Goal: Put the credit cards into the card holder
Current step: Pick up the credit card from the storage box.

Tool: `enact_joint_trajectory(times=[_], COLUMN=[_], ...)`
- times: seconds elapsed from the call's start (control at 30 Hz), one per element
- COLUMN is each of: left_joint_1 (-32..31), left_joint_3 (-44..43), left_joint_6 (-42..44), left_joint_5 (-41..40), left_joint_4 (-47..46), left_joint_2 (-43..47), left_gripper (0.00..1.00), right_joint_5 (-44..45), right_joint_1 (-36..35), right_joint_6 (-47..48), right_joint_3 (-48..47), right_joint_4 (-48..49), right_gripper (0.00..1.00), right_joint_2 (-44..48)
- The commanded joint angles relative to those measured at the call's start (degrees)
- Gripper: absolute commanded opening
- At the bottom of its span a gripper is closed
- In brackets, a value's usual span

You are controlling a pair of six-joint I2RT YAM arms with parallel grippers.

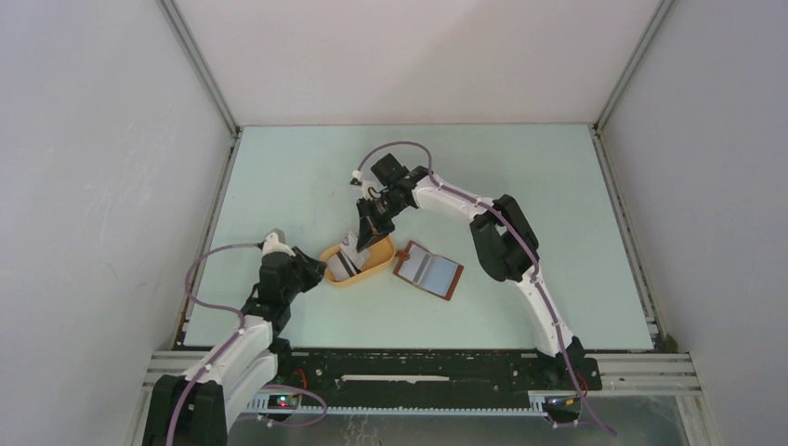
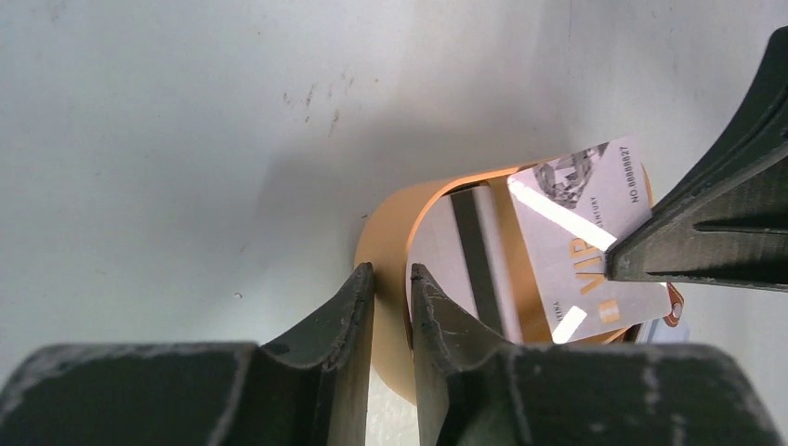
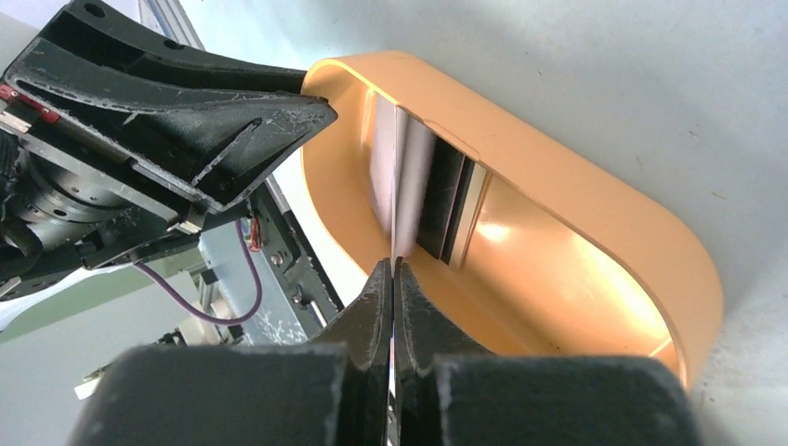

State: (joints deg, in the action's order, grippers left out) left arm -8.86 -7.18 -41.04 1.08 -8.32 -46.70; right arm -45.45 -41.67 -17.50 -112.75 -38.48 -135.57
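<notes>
The card holder [image 1: 428, 270] lies open on the table, pale inside with a brown border, just right of the orange oval tray [image 1: 364, 269]. My right gripper [image 3: 392, 265] is shut on the edge of a grey credit card [image 3: 401, 177], held upright over the tray [image 3: 595, 177]. The left wrist view shows this card's printed face [image 2: 581, 242]. A second credit card [image 2: 460, 251] with a dark stripe leans inside the tray. My left gripper [image 2: 392, 274] is shut on the tray's left end wall [image 2: 390, 232], one finger inside and one outside.
Grey walls enclose the pale green table [image 1: 520, 186] on three sides. The arms' base rail [image 1: 409, 376] runs along the near edge. The right arm's elbow [image 1: 502, 243] hangs just right of the card holder.
</notes>
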Motion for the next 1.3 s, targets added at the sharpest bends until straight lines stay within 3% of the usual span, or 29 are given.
enact_joint_trajectory(times=[0.0, 0.17, 0.4, 0.67, 0.83, 1.0, 1.1, 1.27], left_joint_1=[0.1, 0.2, 0.2, -0.9, -10.3, -20.5, -26.7, -35.5], left_joint_3=[-1.7, -2.6, -4.4, -5.0, -3.8, 2.6, 5.7, 6.2], left_joint_6=[0.3, 0.8, 2.6, 4.6, 3.5, -4.8, -8.7, -13.0], left_joint_5=[-0.9, -1.0, -0.6, 13.8, 14.4, 8.7, 1.2, -9.5], left_joint_4=[0.7, 3.4, 7.3, 6.1, 4.7, -6.0, -11.7, -20.1], left_joint_2=[1.2, 4.1, 12.1, 18.8, 24.6, 26.4, 24.7, 14.6], left_gripper=[0.25, 0.33, 0.6, 0.73, 0.75, 0.75, 0.74, 0.73], right_joint_5=[0.8, -2.0, -4.9, 2.3, -0.5, -12.1, -13.8, -15.3], right_joint_1=[0.8, 2.2, 5.2, 6.5, 10.3, 17.2, 18.8, 19.2], right_joint_6=[5.7, 14.4, 25.6, 34.5, 34.6, 30.0, 28.1, 25.7], right_joint_3=[0.9, 3.3, 12.4, 34.1, 45.3, 48.9, 49.1, 50.2], right_joint_4=[-1.3, -3.7, -6.1, 0.3, 6.9, 9.6, 9.7, 12.0], right_gripper=[0.0, 0.0, 0.0, 0.0, 0.0, 0.0, 0.0, 0.0], right_joint_2=[5.9, 11.2, 23.2, 47.7, 58.4, 58.5, 57.5, 55.1])
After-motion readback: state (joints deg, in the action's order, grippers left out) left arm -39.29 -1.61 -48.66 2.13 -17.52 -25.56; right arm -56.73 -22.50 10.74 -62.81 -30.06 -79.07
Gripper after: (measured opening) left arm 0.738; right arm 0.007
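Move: The white card is already pinched in my right hand, still over the storage box. The open card holder I take it to lies about 18 cm to my right hand's right, 2 cm back and 7 cm down. The box's middle is just below, some 5 cm down and 1 cm left; the remaining cards are about 5 cm left and 1 cm back. From my left hand, pinching the box's near-left rim, the holder is about 28 cm right and 1 cm ahead, the box's middle 9 cm right and 3 cm ahead. Keeping my pinch on the card, I lift it out of the box with my right hand and sweep some 19 cm right, 13 cm up and a little back to high over the holder, wrist turning about 35 degrees. My left hand opens wide, comes off the rim, rises about 11 cm, then swings right and back towards the holder, turning clockwise and dipping slightly at the end. ##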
